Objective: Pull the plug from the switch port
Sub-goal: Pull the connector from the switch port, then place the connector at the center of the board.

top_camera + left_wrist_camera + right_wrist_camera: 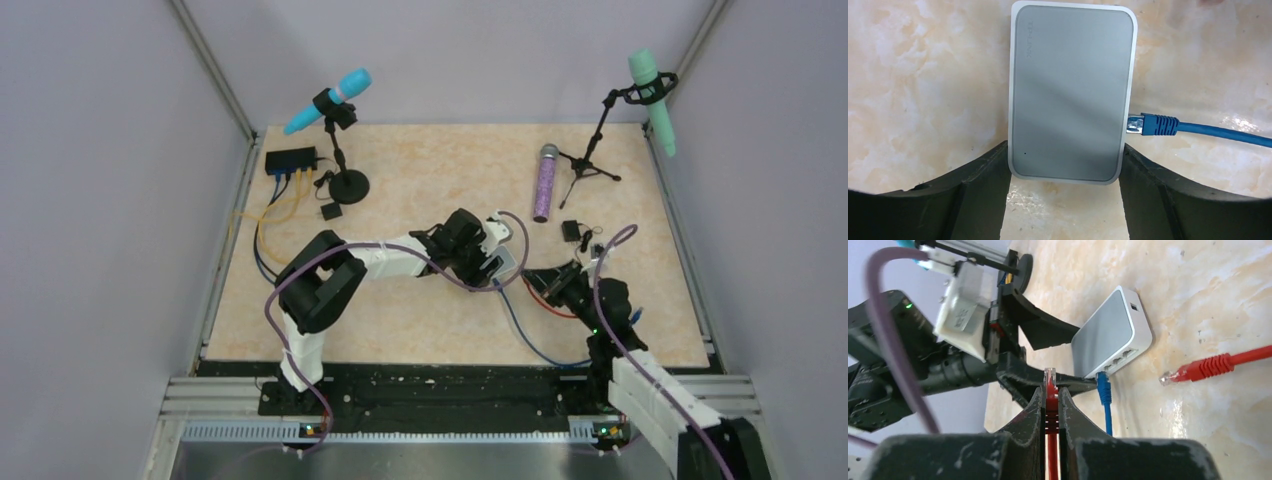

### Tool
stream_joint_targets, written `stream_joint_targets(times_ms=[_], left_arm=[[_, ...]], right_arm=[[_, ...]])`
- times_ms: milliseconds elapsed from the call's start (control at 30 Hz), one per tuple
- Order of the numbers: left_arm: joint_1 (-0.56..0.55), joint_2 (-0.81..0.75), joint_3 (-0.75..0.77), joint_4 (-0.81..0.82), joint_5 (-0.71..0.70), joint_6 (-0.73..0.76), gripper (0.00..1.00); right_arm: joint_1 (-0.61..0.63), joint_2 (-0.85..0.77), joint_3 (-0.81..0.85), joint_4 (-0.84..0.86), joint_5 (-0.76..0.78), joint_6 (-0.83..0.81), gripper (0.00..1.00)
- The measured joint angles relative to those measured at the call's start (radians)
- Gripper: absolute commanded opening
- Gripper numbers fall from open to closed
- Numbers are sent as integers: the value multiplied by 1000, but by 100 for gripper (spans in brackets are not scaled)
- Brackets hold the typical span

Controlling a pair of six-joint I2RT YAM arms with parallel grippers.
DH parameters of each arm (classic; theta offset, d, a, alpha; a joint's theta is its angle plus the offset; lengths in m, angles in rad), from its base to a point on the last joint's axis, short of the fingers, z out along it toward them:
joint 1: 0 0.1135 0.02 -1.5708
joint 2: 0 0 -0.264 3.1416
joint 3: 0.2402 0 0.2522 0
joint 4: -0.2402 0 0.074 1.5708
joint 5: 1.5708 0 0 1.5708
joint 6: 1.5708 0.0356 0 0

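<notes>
The black switch (290,160) sits at the back left with yellow and blue cables in its sockets, far from both grippers. My left gripper (1065,165) is shut on a pale grey box (1073,90) that has its own row of sockets (1120,356); its fingers (983,185) press on both long sides. A blue plug (1155,125) is seated in that box. My right gripper (1050,390) is shut on a red plug (1049,377), whose clear tip is out of any socket, just to the right of the grey box (1108,335).
A second red plug (1198,369) lies loose on the table to the right. A blue microphone on a stand (340,140), a small black block (331,211), a purple microphone (545,182), a tripod stand (595,150) and a small black adapter (572,232) stand farther back.
</notes>
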Motion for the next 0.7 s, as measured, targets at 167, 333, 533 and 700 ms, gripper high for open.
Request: stream_joint_targets(times_ms=[167, 333, 533, 700], left_arm=[[15, 0, 0, 1, -4, 3, 38], [18, -5, -9, 3, 19, 43, 40], [-8, -5, -9, -7, -6, 96, 41], [-24, -6, -6, -21, -16, 93, 41]], right_arm=[[-4, -355, 0, -345, 37, -27, 0], [-37, -394, 0, -524, 69, -46, 0], [-179, -190, 60, -584, 63, -116, 0], [-303, 24, 132, -455, -4, -122, 0]])
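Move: The right hand already holds the red plug clear of the port; the switch lies about 5 cm ahead of it, 6 cm to its left and 8 cm below. The blue plug, still in its port, is some 8 cm left and 1 cm back at that same lower level, while the black power adapter stands about 14 cm ahead, 12 cm to the right and 8 cm down. From the left hand, which grips the switch by one end, its middle lies roughly 2 cm ahead and 3 cm right, about level. With the red plug still pinched in its shut fingers, the right hand swings about 8 cm to the right, away from the switch: it draws back a couple of centimetres with a slight rise, then sinks some 6 cm from that top and finally reaches forward about 3.5 cm, while the wrist turns clockwise and the fingers tip down some 15 degrees. The left hand keeps its grip on the switch near the table, drifting by no more than about a centimetre and turning slightly clockwise. ##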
